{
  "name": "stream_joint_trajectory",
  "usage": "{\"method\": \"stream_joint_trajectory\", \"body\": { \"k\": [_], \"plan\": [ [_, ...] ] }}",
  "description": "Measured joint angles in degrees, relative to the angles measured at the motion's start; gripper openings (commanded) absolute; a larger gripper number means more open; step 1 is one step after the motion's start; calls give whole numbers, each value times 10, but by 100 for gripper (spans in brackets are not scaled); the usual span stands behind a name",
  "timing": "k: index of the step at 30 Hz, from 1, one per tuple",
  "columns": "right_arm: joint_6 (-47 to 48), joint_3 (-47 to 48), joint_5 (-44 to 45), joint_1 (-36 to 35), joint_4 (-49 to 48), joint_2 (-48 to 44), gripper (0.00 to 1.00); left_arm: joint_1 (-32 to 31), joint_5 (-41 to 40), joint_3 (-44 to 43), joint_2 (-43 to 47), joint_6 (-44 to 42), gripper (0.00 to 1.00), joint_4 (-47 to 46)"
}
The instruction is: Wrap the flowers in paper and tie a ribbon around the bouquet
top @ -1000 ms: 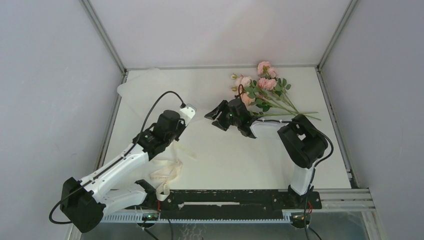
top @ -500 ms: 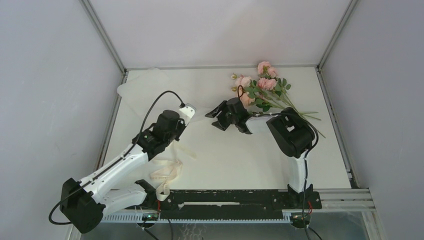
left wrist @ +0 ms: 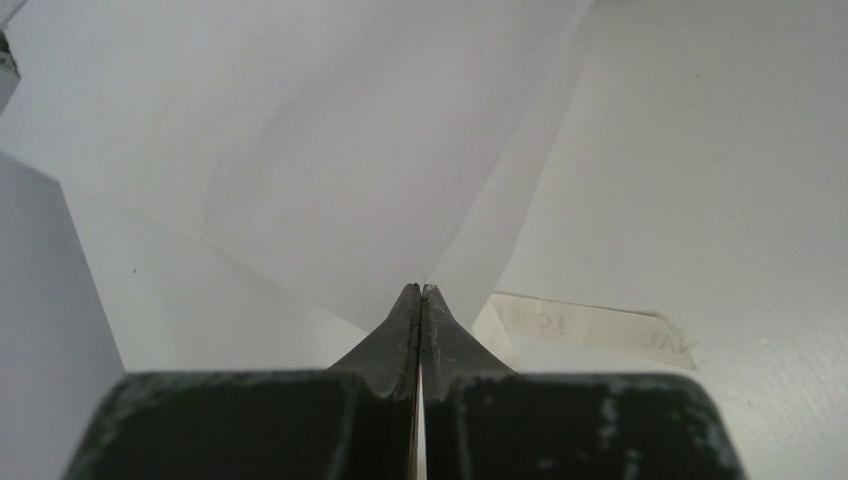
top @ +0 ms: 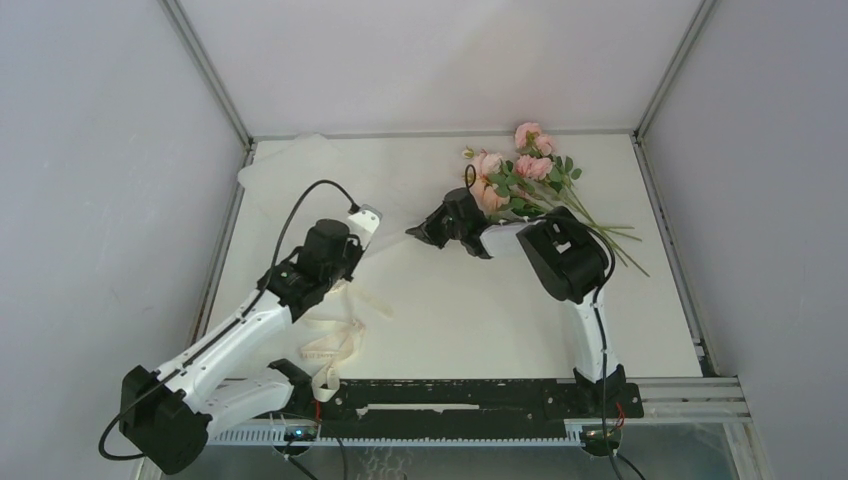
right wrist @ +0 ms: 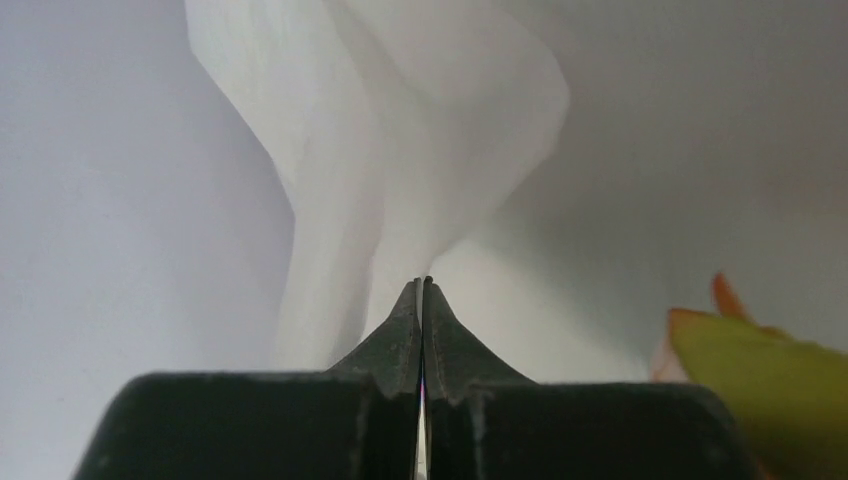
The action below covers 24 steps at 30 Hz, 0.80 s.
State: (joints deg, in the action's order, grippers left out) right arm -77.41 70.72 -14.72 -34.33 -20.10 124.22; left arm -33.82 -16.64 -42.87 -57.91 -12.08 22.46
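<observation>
The off-white paper [top: 288,163] lies at the back left and reaches toward the middle of the table. My left gripper [top: 357,230] is shut on the paper [left wrist: 330,170], which fans out from its tips [left wrist: 420,290]. My right gripper [top: 416,232] is shut on another edge, with folds of paper [right wrist: 420,130] rising from its tips [right wrist: 421,283]. The pink flowers [top: 525,168] lie at the back right, just behind the right wrist, and a leaf and petal [right wrist: 760,350] show at the right. The cream ribbon [top: 335,345] lies loosely near the left arm, and one lettered strand [left wrist: 590,325] shows beside the left fingers.
Grey walls with metal corner posts [top: 205,70] close in the table on three sides. The table's right edge rail [top: 670,250] runs beside the flower stems [top: 610,235]. A black base rail [top: 450,395] spans the near edge.
The right gripper has gone from open to shut, now pinching the paper, and its arm has swung left and back. The left arm has shifted slightly left, still holding the paper.
</observation>
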Motion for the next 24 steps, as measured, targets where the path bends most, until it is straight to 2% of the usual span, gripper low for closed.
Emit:
{"method": "stream_joint_trajectory", "body": {
  "k": [3, 4, 6, 7, 8, 14, 19, 21, 24],
  "plan": [
    [47, 0, 6, 7, 21, -12, 0, 34, 16, 0, 15, 2, 2, 9],
    [70, 0, 9, 10, 34, -26, 0, 45, 24, 0, 20, 2, 12, 11],
    [115, -1, 19, 16, 62, -66, 0, 61, 45, -2, 29, 1, 46, 18],
    [142, -1, 28, 19, 77, -96, 0, 67, 59, -3, 34, 0, 55, 26],
    [172, 0, 40, 21, 91, -132, 0, 71, 73, -5, 38, -1, 59, 37],
    [364, 43, 125, 2, 171, -313, 0, 115, 202, -66, 56, 3, 67, 128],
    [547, 94, 216, -88, 248, -396, 0, 211, 313, -177, 72, 6, 69, 212],
    [585, 94, 233, -124, 280, -417, 0, 263, 366, -219, 86, 8, 70, 237],
    [595, 54, 246, -152, 301, -449, 0, 327, 407, -248, 101, 17, 71, 256]
  ]
}}
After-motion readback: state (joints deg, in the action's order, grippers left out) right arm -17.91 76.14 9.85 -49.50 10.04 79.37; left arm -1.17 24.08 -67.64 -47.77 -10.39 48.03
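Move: The left hand still pinches the paper's folded-over corner about 14 cm above the table; the paper's middle lies some 22 cm ahead and 12 cm left. Below it, the ribbon pile is about 8 cm back and 7 cm left. The right hand, low down, already grips the paper's right edge, with the paper's middle roughly 9 cm ahead and 19 cm left; from this hand the near rose is level, some 16 cm right, the peach rose 9 cm farther out and 18 cm right. Steeply up, about 30 cm, the right hand hoists the pinched paper edge, drifting right, then swinging some 10 cm back near the top; its wrist rolls about 60 degrees and its fingers flatten. After shifting slightly left, the left hand opens wide, lets the corner go, eases back and climbs about 15 cm, ending farther left and clear of the paper. ##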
